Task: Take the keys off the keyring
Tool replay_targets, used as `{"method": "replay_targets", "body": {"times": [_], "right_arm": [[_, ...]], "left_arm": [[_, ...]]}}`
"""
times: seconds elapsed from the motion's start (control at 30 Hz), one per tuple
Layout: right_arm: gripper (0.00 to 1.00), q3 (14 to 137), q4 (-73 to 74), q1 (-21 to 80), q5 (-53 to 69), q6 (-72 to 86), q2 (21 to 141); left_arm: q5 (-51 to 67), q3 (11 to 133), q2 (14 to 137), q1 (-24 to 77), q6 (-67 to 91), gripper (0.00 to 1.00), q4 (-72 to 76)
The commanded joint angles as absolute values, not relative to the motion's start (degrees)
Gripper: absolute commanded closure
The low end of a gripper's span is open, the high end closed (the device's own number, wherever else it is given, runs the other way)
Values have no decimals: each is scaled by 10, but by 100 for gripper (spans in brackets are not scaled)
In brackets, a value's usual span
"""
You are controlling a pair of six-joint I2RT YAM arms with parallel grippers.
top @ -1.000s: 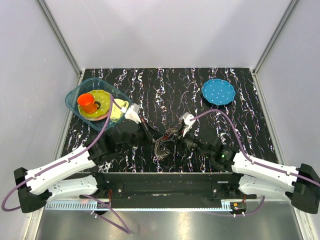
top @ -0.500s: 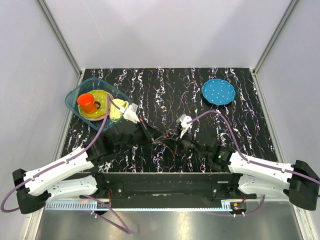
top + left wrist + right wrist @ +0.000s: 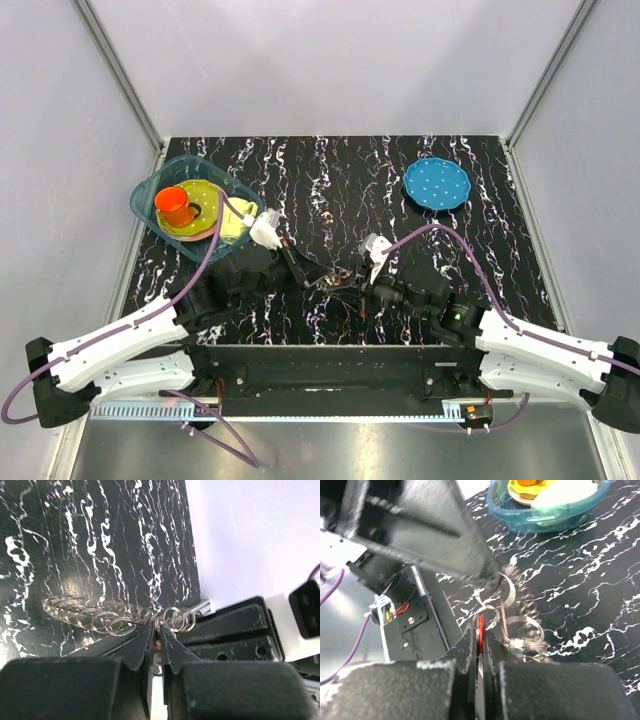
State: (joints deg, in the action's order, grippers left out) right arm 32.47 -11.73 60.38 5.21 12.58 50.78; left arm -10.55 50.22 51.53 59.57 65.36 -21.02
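The keyring (image 3: 95, 619) is a bunch of silvery linked rings, hanging loose well above the black marbled table between both grippers (image 3: 337, 279). My left gripper (image 3: 158, 626) is shut on one of its rings, and a speck of red shows between the jaws. My right gripper (image 3: 480, 627) is shut on a thin red key (image 3: 481, 620) that hangs from a ring, with the rest of the keyring (image 3: 522, 627) spreading to its right. From above, the left gripper (image 3: 318, 276) and the right gripper (image 3: 353, 288) almost meet near the table's front middle.
A teal tub (image 3: 150, 190) at the back left holds a yellow plate and an orange cup (image 3: 176, 206). A blue dotted plate (image 3: 437, 183) lies at the back right. The black base rail (image 3: 320, 365) runs along the near edge in front of the grippers.
My right gripper has closed on the red key and shifted slightly toward the near edge. The keyring, which hung as a loose loop, still hangs loose between the two grippers.
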Motion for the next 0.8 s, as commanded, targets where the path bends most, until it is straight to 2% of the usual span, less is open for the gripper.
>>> {"method": "replay_targets", "body": {"times": [0.0, 0.07, 0.17, 0.43, 0.77], "right_arm": [[100, 378, -13, 604, 119, 95, 465], [100, 395, 36, 604, 128, 70, 454], [100, 420, 108, 604, 144, 34, 428], [100, 499, 264, 603, 249, -128, 428], [100, 597, 352, 603, 365, -244, 516]], "left_arm": [[-135, 527, 498, 585, 555, 80, -192], [-133, 541, 481, 585, 466, 58, -199], [-141, 537, 445, 585, 356, 44, -199], [-11, 475, 396, 585, 99, 41, -127], [252, 459, 417, 585, 31, 42, -99]]}}
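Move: The keyring is between my hands in the air: its rings lie about 2 cm to the right of my left hand, and 2 cm left of and 1 cm ahead of my right, level with both. The wire coil hangs some 4 cm ahead of my right hand, 4 cm left and 3 cm lower. From my left hand, the yellow mug stands roughly 25 cm ahead and 21 cm left, 20 cm below. I open my left fingers and let go of the keyring, lifting that hand up and left about 5 cm as its fingertips tip upward, then drawing it back and down a little while it swings clockwise. My right hand keeps its pinch on the red piece and carries the keyring back some 8 cm, also right and slightly up, turning about 30 degrees counter-clockwise. ##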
